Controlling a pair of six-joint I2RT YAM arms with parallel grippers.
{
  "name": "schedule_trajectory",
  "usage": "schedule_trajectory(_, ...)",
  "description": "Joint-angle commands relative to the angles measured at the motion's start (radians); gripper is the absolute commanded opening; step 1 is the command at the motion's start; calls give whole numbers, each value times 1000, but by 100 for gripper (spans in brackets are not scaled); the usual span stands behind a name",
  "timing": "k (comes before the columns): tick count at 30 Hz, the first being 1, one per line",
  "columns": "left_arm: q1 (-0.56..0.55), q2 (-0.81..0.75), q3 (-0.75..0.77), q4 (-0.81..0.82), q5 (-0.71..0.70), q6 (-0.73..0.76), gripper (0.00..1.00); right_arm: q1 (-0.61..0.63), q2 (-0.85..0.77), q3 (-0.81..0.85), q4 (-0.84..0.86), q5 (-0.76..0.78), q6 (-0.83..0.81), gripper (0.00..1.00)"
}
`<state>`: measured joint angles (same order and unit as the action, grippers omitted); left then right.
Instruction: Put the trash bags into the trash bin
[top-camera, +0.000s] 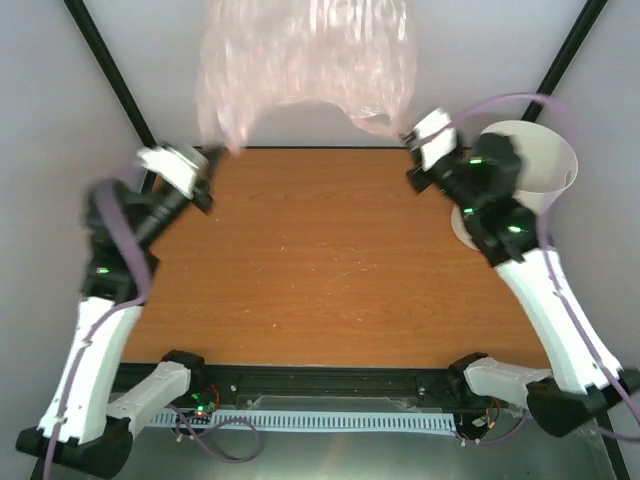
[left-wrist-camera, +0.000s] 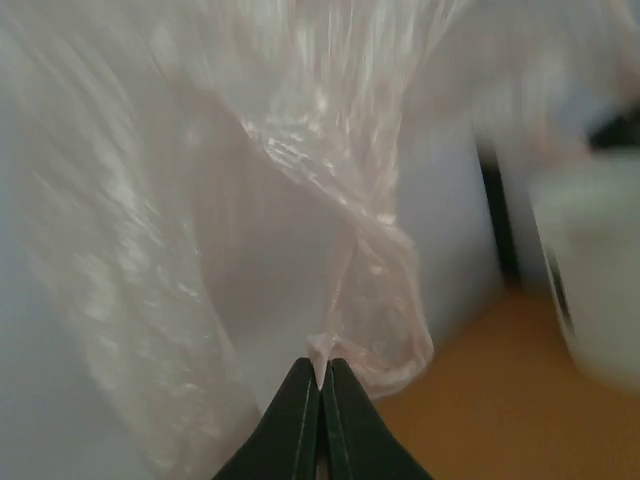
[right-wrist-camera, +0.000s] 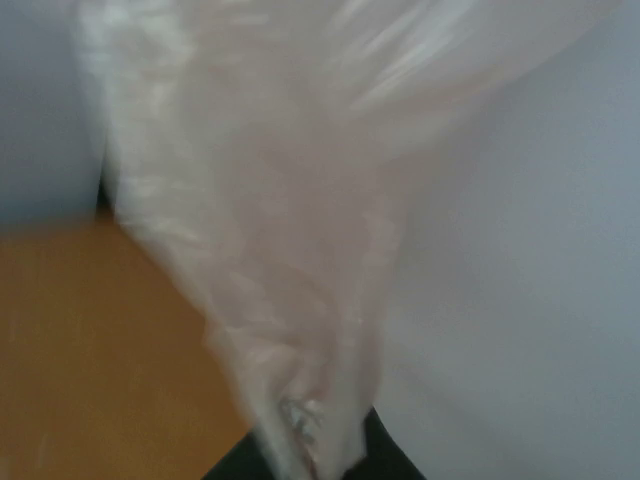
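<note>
The pale pink translucent trash bag (top-camera: 305, 55) hangs spread in the air above the table's far edge, stretched between both grippers. My left gripper (top-camera: 218, 155) is shut on its lower left corner; in the left wrist view a pinch of the bag (left-wrist-camera: 300, 150) sticks up between the closed black tips of the left gripper (left-wrist-camera: 320, 375). My right gripper (top-camera: 408, 135) is shut on the lower right part; in the right wrist view the bag (right-wrist-camera: 270, 200) gathers down into the right gripper (right-wrist-camera: 320, 460). The white trash bin (top-camera: 545, 160) stands at the far right behind the right arm, and shows blurred (left-wrist-camera: 600, 270) in the left wrist view.
The wooden table (top-camera: 320, 260) lies below the raised bag. Black frame posts (top-camera: 110, 70) rise at both back corners against grey walls. The right arm's wrist (top-camera: 505, 225) is close in front of the bin.
</note>
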<state>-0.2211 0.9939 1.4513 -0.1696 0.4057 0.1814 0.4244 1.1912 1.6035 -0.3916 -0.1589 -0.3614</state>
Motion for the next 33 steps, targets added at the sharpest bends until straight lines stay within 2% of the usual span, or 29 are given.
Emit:
schedule_trajectory(1,-7,-29,-601,-279,48,239,1,12,201,-504,-273,122,-237,3)
schedule_trajectory(4,-13,-155,-617,-438,136,237,1,14,115,-558,-458,-96,-210,3)
schedule_trajectory(7,-24,-252,-540,-452,136,194,1,26,-52,-515,-498,-297,-174,3)
schedule_trajectory(10,-24,-224,-473,-464,116,150,1,48,-164,-496,-408,-315,-99,3)
schedule_trajectory(13,-25,-185,-462,-460,109,110,1,50,-143,-469,-396,-291,-69,3)
schedule_trajectory(16,-24,-160,-465,-433,110,68,1,50,-68,-415,-432,-260,-28,18)
schedule_trajectory(19,-24,-124,-429,-416,102,18,1,48,-34,-329,-456,-247,13,44)
schedule_trajectory(23,-20,-75,-397,-369,42,-58,1,45,-25,-204,-457,-196,67,74)
schedule_trajectory(29,65,-19,-384,-320,-3,-211,1,12,4,-57,-535,-232,56,87)
schedule_trajectory(33,83,1,-378,-292,-13,-249,1,-53,25,-21,-564,-226,52,91)
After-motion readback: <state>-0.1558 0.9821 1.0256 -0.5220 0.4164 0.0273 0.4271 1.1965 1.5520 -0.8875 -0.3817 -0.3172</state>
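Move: Both hands hold the trash bag high, its film billowing between them, the bag's middle some 12 cm ahead and 10 cm above each, 14 cm right of the left hand and 12 cm left of the right. The table centre lies about 55 cm below and 5 ahead of the left hand, 15 to its right; from the right hand, 50 below, 11 left, level. The trash bin stands about 26 cm right of the right hand, 12 ahead, 38 below. Both hands whip the bag down about 40 cm, then rise partway; left keeps its grip, right opens, releasing. ##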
